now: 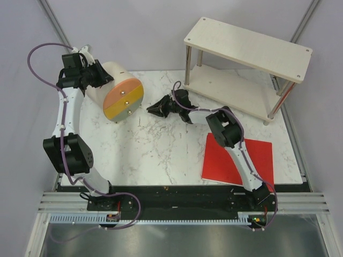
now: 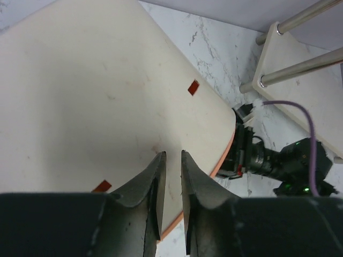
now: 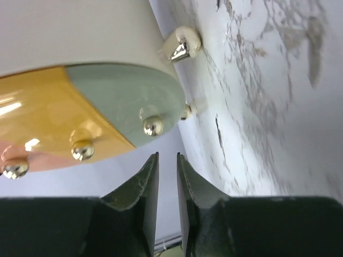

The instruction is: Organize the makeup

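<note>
The makeup is out of view. A round cream case [image 1: 107,80] lies on its side at the table's back left. Its lid [image 1: 124,99], striped peach, orange and pale green, faces right and carries three metal knobs [image 3: 153,126]. My left gripper [image 1: 102,76] sits at the case's back end, its fingers [image 2: 155,176] over the cream wall [image 2: 96,96], a narrow gap between them with nothing in it. My right gripper [image 1: 150,110] points at the lid [image 3: 107,101] from the right, just short of it. Its jaws stand slightly apart and hold nothing.
A two-tier wooden shelf [image 1: 249,48] on metal legs stands at the back right. A flat red sheet [image 1: 262,155] lies on the marble table [image 1: 155,144] at the front right, under the right arm. The right arm's wrist [image 2: 278,160] shows beyond the case.
</note>
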Action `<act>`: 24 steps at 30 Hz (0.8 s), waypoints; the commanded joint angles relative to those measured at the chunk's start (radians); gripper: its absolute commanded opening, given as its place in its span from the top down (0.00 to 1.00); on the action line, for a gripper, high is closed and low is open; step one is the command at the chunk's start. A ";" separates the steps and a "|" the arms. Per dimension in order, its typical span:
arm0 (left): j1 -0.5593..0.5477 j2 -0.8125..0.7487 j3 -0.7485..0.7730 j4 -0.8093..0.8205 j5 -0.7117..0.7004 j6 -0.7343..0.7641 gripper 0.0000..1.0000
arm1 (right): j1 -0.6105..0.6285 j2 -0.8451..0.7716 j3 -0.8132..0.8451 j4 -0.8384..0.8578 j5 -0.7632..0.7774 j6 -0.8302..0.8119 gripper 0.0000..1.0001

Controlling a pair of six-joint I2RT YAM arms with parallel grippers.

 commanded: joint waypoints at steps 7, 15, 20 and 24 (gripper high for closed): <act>-0.010 -0.205 -0.066 -0.125 0.051 0.005 0.40 | -0.098 -0.517 -0.083 -0.653 0.106 -0.714 0.50; -0.111 -0.285 -0.187 -0.099 0.140 0.049 0.15 | -0.109 -0.769 -0.101 -1.130 0.636 -1.103 0.15; -0.211 -0.272 -0.232 -0.102 0.145 0.081 0.01 | -0.114 -0.902 -0.170 -1.225 0.958 -1.196 0.02; -0.271 -0.276 -0.267 -0.108 0.158 0.117 0.01 | -0.117 -0.999 -0.259 -1.232 1.054 -1.200 0.02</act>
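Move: The closed bottom drawer of the makeup organizer is about 9 cm to the right hand's left, 2 cm ahead and slightly lower; the organizer's middle lies roughly 17 cm left and 9 cm ahead. The rack's near-left leg stands some 20 cm to this hand's right and 17 cm ahead. From the left hand, the organizer's middle is about 7 cm ahead and 19 cm below, and that drawer 8 cm right, level with it fore and aft, 23 cm below. With the drawer already shut and its fingers clear of it, the right hand sweeps about 28 cm to the right, away from the organizer and towards the rack's side, rising some 15 cm mostly early on, while the wrist rolls about 75 degrees so the fingers swing from pointing left to pointing down and spread wide open. The left hand withdraws from above the organizer, first back and a little up, then increasingly to the right as it sinks again, ending about 11 cm back and 12 cm right, turned some 20 degrees clockwise with its fingers opened wide too. ##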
